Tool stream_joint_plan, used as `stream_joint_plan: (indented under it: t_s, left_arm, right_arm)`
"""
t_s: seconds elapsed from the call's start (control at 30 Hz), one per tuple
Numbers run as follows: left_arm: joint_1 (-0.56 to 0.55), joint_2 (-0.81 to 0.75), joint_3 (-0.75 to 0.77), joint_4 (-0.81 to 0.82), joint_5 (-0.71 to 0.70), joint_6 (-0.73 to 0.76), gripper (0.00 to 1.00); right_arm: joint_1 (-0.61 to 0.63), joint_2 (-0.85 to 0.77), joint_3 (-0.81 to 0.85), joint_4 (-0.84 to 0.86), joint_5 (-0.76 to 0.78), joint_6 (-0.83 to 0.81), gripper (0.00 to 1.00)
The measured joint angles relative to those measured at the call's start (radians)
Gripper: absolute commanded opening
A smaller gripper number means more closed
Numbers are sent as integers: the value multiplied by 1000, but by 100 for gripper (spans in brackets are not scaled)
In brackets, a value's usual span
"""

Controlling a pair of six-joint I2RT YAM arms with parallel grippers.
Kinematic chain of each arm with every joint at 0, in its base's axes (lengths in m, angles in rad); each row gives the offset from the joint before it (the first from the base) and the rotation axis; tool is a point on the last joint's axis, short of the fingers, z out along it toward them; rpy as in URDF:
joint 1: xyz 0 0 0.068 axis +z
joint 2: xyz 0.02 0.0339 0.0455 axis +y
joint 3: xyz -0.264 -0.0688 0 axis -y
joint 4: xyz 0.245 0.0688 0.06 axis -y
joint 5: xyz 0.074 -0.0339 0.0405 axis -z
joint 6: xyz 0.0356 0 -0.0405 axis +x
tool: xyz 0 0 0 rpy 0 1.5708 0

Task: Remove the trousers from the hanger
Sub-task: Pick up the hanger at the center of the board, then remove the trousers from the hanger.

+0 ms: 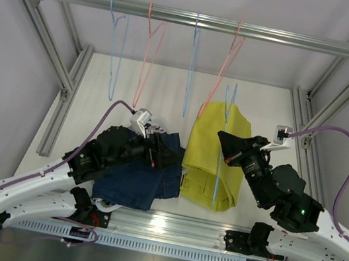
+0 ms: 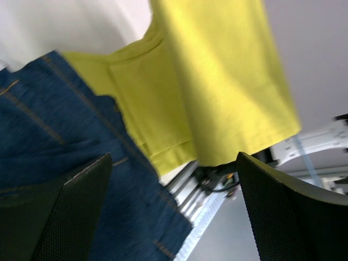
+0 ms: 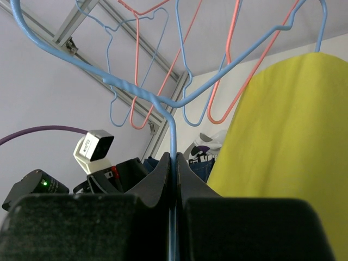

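Observation:
Mustard-yellow trousers point(image 1: 205, 156) hang folded over a blue wire hanger point(image 1: 228, 113), their lower fold resting on the table. My right gripper point(image 1: 224, 144) is shut on that hanger's neck point(image 3: 172, 136), with the yellow cloth point(image 3: 283, 152) just to its right. Plain navy trousers point(image 1: 143, 179) lie flat on the table left of the yellow pair. My left gripper point(image 1: 158, 146) hovers over them, open and holding nothing. In the left wrist view its fingers point(image 2: 81, 201) frame the navy cloth point(image 2: 54, 119) and the yellow trousers' edge point(image 2: 217, 81). A bit of white cloth with black print point(image 3: 205, 153) peeks out beyond the navy pair.
Several bare hangers hang from the overhead rail point(image 1: 200, 19): blue point(image 1: 116, 47), pink point(image 1: 148, 52), blue point(image 1: 191, 60) and pink point(image 1: 224, 65). Frame posts stand at both sides. An aluminium rail point(image 1: 171, 227) runs along the table's near edge.

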Motion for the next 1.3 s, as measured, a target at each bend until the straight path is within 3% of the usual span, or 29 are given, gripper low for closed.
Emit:
stream_joint_plan:
  t_s: [0.4, 0.6, 1.17, 1.3]
  left_arm:
    - [1, 45, -46, 322, 48, -168, 99]
    - [1, 163, -45, 359, 104, -203, 99]
    - [1, 266, -49, 542, 183, -294, 99]
    - [0, 274, -54, 591, 191, -321, 91]
  right_arm:
    - [0, -19, 0, -1, -9, 4, 0]
    - [0, -19, 0, -14, -14, 5, 0]
    - [0, 4, 4, -17, -37, 15, 0]
    - [0, 4, 4, -17, -37, 16, 0]
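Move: The left hand is open and goes for the trousers draped over the blue hanger; their middle is some 13 cm to its right, 5 cm ahead and roughly level with it. The hanger's middle is about 14 cm right, 5 cm ahead and 5 cm above. The jeans lie about 10 cm left of the left hand, 2 cm ahead and 16 cm below. From the right hand, the trousers' middle is about 3 cm ahead, 1 cm right and 15 cm below. Rightward, some 7 cm, the left hand reaches with fingers wide towards the trousers' near hanging fold, first rising about 4.5 cm, dipping nearly 3 and climbing a little again. Its fingertips tip up from slanting down to nearly level, ending with the fold in front of the gap between the fingers. The right hand stays put, still pinching the hanger's wire. ##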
